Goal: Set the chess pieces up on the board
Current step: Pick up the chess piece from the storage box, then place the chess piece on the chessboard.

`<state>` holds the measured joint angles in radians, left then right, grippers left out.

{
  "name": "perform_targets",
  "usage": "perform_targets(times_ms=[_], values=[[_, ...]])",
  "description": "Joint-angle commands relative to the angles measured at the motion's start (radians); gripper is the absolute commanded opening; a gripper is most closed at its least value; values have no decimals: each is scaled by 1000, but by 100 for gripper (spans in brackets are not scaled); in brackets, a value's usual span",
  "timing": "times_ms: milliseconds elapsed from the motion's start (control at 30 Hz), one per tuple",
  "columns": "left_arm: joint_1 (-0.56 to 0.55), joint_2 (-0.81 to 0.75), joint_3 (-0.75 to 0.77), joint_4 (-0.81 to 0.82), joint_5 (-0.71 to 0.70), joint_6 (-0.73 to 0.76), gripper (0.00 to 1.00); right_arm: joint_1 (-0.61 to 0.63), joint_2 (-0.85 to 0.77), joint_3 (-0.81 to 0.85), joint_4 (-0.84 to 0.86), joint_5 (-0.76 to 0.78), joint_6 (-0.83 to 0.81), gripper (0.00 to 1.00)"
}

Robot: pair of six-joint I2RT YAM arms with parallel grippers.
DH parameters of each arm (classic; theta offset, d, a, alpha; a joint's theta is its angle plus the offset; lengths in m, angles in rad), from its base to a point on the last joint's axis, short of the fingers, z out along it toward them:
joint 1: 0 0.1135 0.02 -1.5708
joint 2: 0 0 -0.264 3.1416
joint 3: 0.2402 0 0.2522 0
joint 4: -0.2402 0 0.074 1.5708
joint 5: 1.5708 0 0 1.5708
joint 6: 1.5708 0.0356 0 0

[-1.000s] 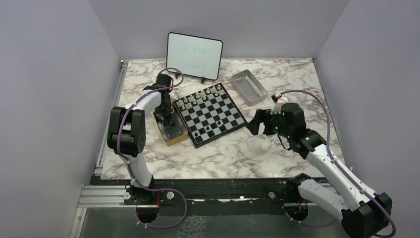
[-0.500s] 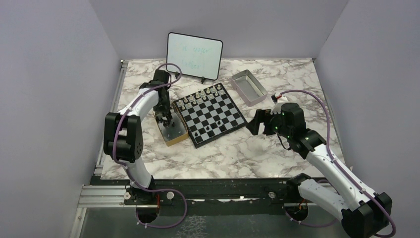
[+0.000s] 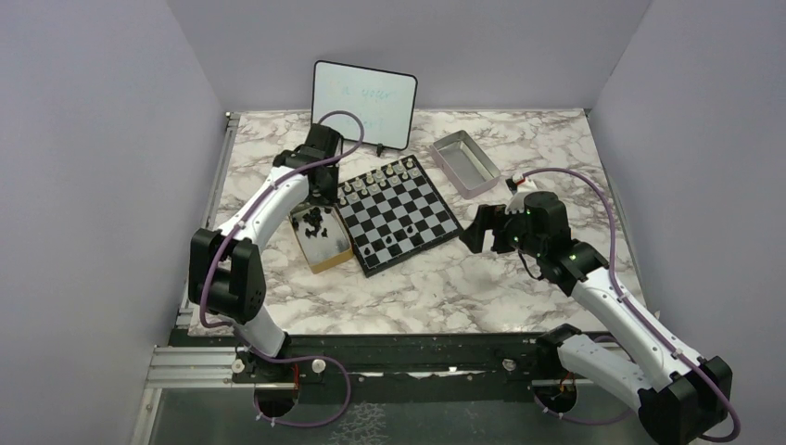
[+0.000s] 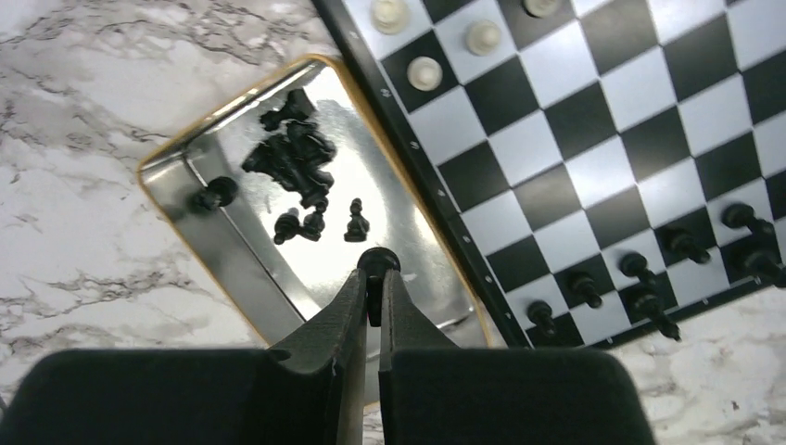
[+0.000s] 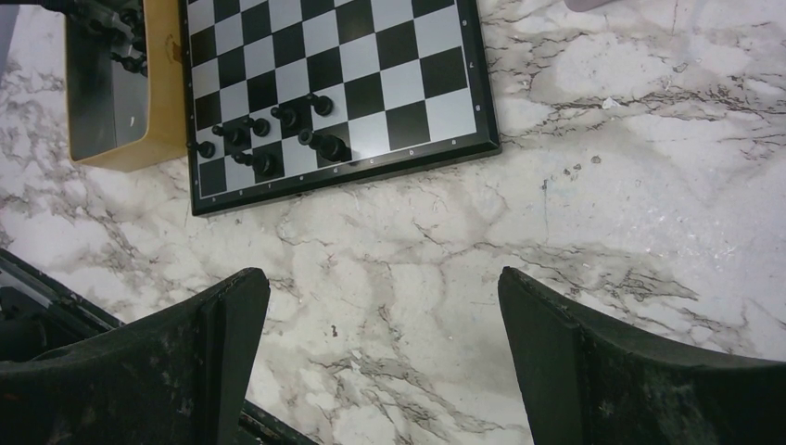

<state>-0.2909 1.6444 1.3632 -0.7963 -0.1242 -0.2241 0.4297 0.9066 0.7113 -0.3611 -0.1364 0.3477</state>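
Observation:
The board (image 3: 397, 213) lies mid-table, with pale figures along its far rows and several black chess pieces (image 4: 649, 278) on its near rows (image 5: 278, 130). More black pieces (image 4: 295, 158) lie heaped in the tan box (image 3: 320, 239) just left of the board. My left gripper (image 4: 378, 278) hangs above that box, shut on one black piece (image 4: 378, 261) whose round end shows between the fingertips. From above, the left gripper (image 3: 326, 190) sits over the box's far end. My right gripper (image 5: 385, 287) stands open over bare marble right of the board (image 5: 334, 83), holding nothing.
A grey metal tray (image 3: 465, 162) sits at the back right of the board. A small whiteboard (image 3: 363, 104) stands at the back edge. The side walls close in on the marble table on both sides.
My left arm has risen out of the tan box and drawn back toward the far side with a black piece in its fingers; the heap in the box now shows. The right arm has stayed still.

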Motion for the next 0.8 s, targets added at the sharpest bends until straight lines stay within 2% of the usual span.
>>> perform_targets(times_ms=[0,433,767], values=[[-85,-48,49,-46,24,-10,6,-7,-2,33,-27,4,-7,100],[-361,-57,103,-100,-10,-78,6,-8,4,56,-71,48,-9,100],[-464,-26,39,-73,-73,-145,6,-8,-7,42,-51,46,-3,100]])
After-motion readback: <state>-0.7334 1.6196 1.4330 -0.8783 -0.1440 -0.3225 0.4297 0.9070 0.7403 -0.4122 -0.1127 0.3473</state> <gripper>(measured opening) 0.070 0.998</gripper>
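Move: The left hand already holds a black chess piece over the storage box, and the empty near-left end of the board's back row lies about 13 cm to its right, 9 cm back and 9 cm below. A black pawn stands some 10 cm right and 7 cm back, and a black bishop 16 cm right and 7 cm back. The heap of black pieces lies 4 cm left and 1 cm ahead, low in the box. From the right hand, that empty end is about 29 cm left, 1 cm ahead and 13 cm down. With its fingers still shut on the black piece, the left hand swings some 14 cm to the right and about 8 cm back, out of the space over the storage box and towards the empty near-left end of the board's back row. It climbs a couple of centimetres early on and then stays high, the wrist turning about 20 degrees clockwise along the way, and it slows at the end above the board without lowering the piece. ##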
